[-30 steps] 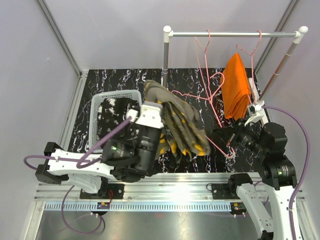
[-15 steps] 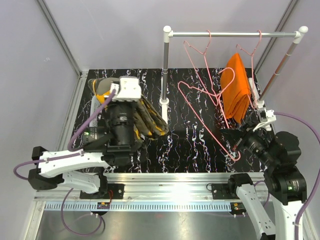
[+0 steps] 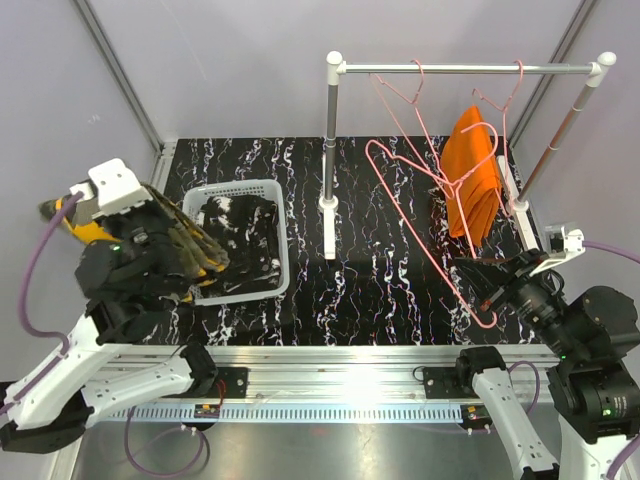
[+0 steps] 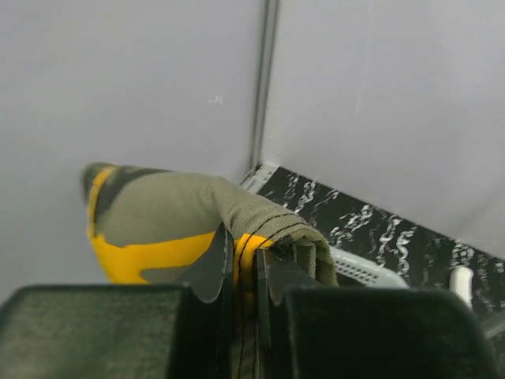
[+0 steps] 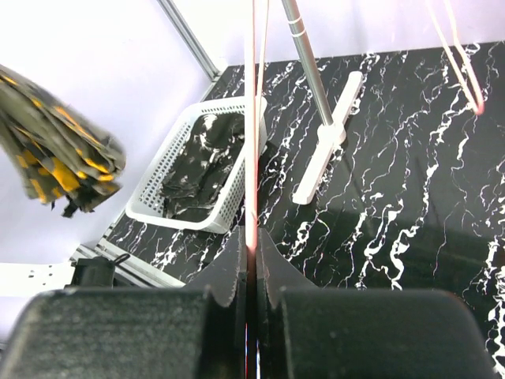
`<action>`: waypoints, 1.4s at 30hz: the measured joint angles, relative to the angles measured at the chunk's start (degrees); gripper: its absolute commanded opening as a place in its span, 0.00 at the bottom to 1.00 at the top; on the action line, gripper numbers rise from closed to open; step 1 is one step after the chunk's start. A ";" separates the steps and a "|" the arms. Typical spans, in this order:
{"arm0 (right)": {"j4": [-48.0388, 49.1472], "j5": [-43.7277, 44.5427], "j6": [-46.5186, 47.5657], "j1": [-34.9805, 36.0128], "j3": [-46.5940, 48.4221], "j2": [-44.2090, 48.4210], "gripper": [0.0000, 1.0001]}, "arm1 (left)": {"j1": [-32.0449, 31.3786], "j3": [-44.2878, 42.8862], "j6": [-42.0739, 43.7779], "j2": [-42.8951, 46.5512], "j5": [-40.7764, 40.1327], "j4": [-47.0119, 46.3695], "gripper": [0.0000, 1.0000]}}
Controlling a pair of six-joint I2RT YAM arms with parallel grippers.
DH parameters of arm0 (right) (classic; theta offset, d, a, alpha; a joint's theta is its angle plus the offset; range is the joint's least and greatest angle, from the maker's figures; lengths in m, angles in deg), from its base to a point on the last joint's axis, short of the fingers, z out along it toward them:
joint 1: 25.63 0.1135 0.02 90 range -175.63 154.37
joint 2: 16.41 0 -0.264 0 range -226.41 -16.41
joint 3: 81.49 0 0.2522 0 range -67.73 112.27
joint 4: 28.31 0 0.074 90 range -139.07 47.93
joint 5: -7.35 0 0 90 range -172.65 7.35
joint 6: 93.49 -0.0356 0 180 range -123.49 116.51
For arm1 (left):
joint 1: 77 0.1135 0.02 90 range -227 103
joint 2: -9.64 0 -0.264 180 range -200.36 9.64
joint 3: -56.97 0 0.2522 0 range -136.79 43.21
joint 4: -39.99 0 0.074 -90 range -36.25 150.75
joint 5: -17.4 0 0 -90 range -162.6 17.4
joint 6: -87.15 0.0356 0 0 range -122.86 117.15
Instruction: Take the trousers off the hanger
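My left gripper [image 4: 245,257] is shut on the olive-grey camouflage trousers with yellow patches [image 4: 166,221]. It holds them up at the far left, left of the white basket [image 3: 275,262]; they also show in the top view [image 3: 185,250] and the right wrist view [image 5: 55,146]. The dark trousers [image 3: 240,235] lie in the basket. The orange trousers [image 3: 472,180] hang on a pink hanger from the rail [image 3: 470,69]. My right gripper [image 5: 251,245] is shut on the wire of an empty pink hanger [image 3: 425,215] that is off the rail.
The rail's upright post [image 3: 330,150] stands on a white foot just right of the basket. A slanted support rod [image 3: 565,120] runs at the far right. Grey walls close the left, back and right sides.
My left arm swung far to the left with the camouflage trousers, past the basket. My right gripper rose and moved slightly to the right, still holding the empty hanger.
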 measured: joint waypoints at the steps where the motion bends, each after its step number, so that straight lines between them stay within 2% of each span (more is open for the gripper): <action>1: -0.02 -0.02 0.00 0.00 0.26 0.00 0.00 | 0.83 0.00 -2.99 0.24 0.00 4.09 0.00; 7: -0.22 -0.20 -0.17 0.00 0.96 0.00 0.00 | 5.75 3.37 -21.38 -1.53 1.70 29.99 0.00; 12: -0.20 -0.63 -0.52 0.00 1.05 0.00 0.00 | 12.17 6.49 -30.64 -7.82 7.89 42.21 0.00; 18: -0.17 -0.61 -0.61 0.00 1.11 0.46 0.00 | 15.02 6.29 -33.03 -21.81 15.32 44.92 0.00; 23: -0.20 -0.55 -0.57 0.00 1.11 1.05 0.00 | 15.56 3.78 -32.92 -27.28 20.35 44.39 0.00; 34: -0.26 -0.17 0.09 0.00 0.59 1.40 0.00 | 18.38 -16.85 -34.75 -44.22 26.29 47.71 0.00; 37: -0.37 0.07 0.42 0.00 0.42 1.40 0.00 | 19.78 -21.38 -37.59 -49.16 28.04 49.16 0.00; 42: -0.37 0.13 1.01 0.00 0.42 1.42 0.00 | 22.86 -24.15 -44.28 -54.84 30.23 53.35 0.00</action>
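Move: The left hand already holds the camouflage trousers; the basket's middle lies about 11 cm ahead of it, 11 cm to its right and some 42 cm below. The black trousers lie in the middle of that basket, on its floor. The left foot of the rack is roughly 18 cm ahead and 30 cm right of the left hand, on the table. From the right hand, the basket is about 20 cm ahead, 41 cm left and 36 cm below. Still pinching the camouflage trousers by a gathered edge, the left hand sinks some 20 cm towards the basket while swinging forward and right, then carries on forward and right nearly level over it before dipping again. The fingers tip down about 40 degrees and stay shut. The right hand stays put, keeping its hold on the emptied hanger. ##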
